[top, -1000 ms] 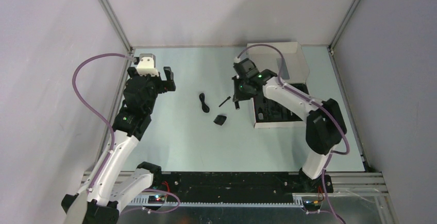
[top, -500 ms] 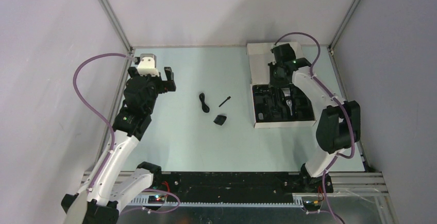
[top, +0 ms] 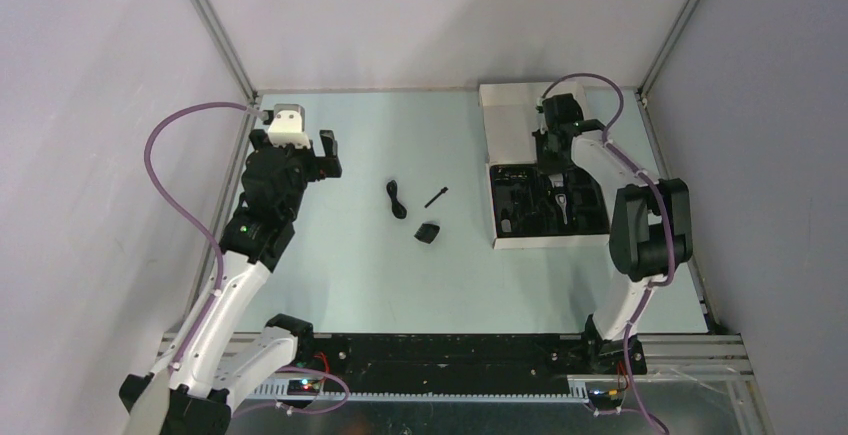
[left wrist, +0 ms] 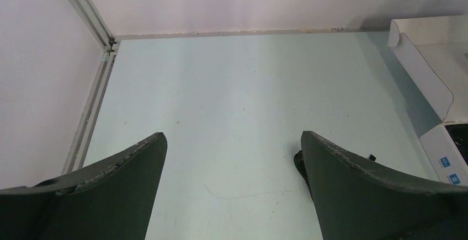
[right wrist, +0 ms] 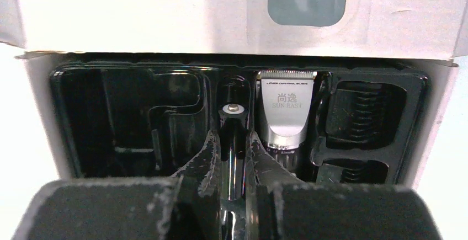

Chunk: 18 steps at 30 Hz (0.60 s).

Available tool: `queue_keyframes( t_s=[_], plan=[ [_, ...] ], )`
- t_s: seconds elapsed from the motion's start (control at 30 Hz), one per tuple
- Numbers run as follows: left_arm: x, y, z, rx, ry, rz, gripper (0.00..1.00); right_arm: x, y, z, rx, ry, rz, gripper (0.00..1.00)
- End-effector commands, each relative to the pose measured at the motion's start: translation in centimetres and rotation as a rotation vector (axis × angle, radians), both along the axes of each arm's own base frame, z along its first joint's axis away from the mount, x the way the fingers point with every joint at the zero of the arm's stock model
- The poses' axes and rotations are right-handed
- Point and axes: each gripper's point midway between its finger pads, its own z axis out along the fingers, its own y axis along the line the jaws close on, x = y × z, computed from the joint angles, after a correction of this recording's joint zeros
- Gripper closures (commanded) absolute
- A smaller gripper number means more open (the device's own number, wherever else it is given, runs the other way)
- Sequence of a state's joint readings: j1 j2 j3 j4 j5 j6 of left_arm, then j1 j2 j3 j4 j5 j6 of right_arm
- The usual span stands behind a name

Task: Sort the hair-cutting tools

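On the table lie a black coiled cord (top: 397, 198), a thin black stick-brush (top: 436, 197) and a black comb attachment (top: 429, 232). The silver-headed clipper (right wrist: 285, 110) sits in the black tray of the white box (top: 497, 238), with ribbed comb attachments (right wrist: 367, 107) in slots to its right. My right gripper (right wrist: 232, 140) hangs over the tray's back half (top: 553, 160), shut on a thin glossy black rod with a silver cap (right wrist: 232, 109), in the slot beside the clipper. My left gripper (left wrist: 232, 140) stands open and empty over bare table at the far left (top: 325, 155).
The box's white lid (top: 520, 105) stands open behind the tray, against the back wall. Metal frame posts (top: 215, 35) rise at the table's back corners. In the left wrist view the box's edge (left wrist: 425, 69) shows at the right, and the cord's end (left wrist: 301, 163) beside the right finger.
My right arm has swung right from the table's middle to over the box tray, its shut jaws now down at the slot beside the clipper. The left arm has not moved.
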<state>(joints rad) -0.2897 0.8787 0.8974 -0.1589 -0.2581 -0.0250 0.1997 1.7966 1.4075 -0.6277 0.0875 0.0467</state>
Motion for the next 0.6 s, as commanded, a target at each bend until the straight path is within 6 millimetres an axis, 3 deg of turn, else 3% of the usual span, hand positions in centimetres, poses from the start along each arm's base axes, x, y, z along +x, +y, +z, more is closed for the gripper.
queue_keyframes(
  t_s=[0.0, 0.27, 0.57],
  plan=[
    [0.2, 0.0, 0.9, 0.014, -0.031, -0.001, 0.02, 1.1, -0.3, -1.1, -0.001, -0.022, 0.019, 0.99],
    [0.4, -0.1, 0.7, 0.016, -0.024, -0.003, 0.02, 0.9, -0.2, -2.6, 0.012, 0.012, 0.019, 0.88],
    [0.3, -0.2, 0.8, 0.014, -0.026, -0.007, 0.02, 1.0, -0.2, -1.6, 0.026, -0.015, -0.006, 0.60]
  ],
)
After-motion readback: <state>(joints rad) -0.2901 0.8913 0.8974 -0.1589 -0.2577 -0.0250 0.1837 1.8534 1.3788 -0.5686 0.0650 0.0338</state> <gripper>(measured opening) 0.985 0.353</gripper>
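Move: The tray slot for the slim black tool in the right fingers lies straight below that hand, about 3 cm down. The silver-headed clipper fills the next slot, its middle some 4 cm right and 4 cm back; the big left recess is about 8 cm to the left and level, the ribbed recess roughly 10 cm right and 2 cm farther out. From the left hand the slot is about 50 cm right, 8 cm ahead and 25 cm below. The right hand lowers the slim black tool it still holds almost straight down, about 3 cm, into the narrow slot beside the silver clipper head, with the fingers still slanting forward and down and the wrist barely turning. Once down it stays at that height and opens its fingers by about a fifth of their range, letting go of the tool between the fingertips. ##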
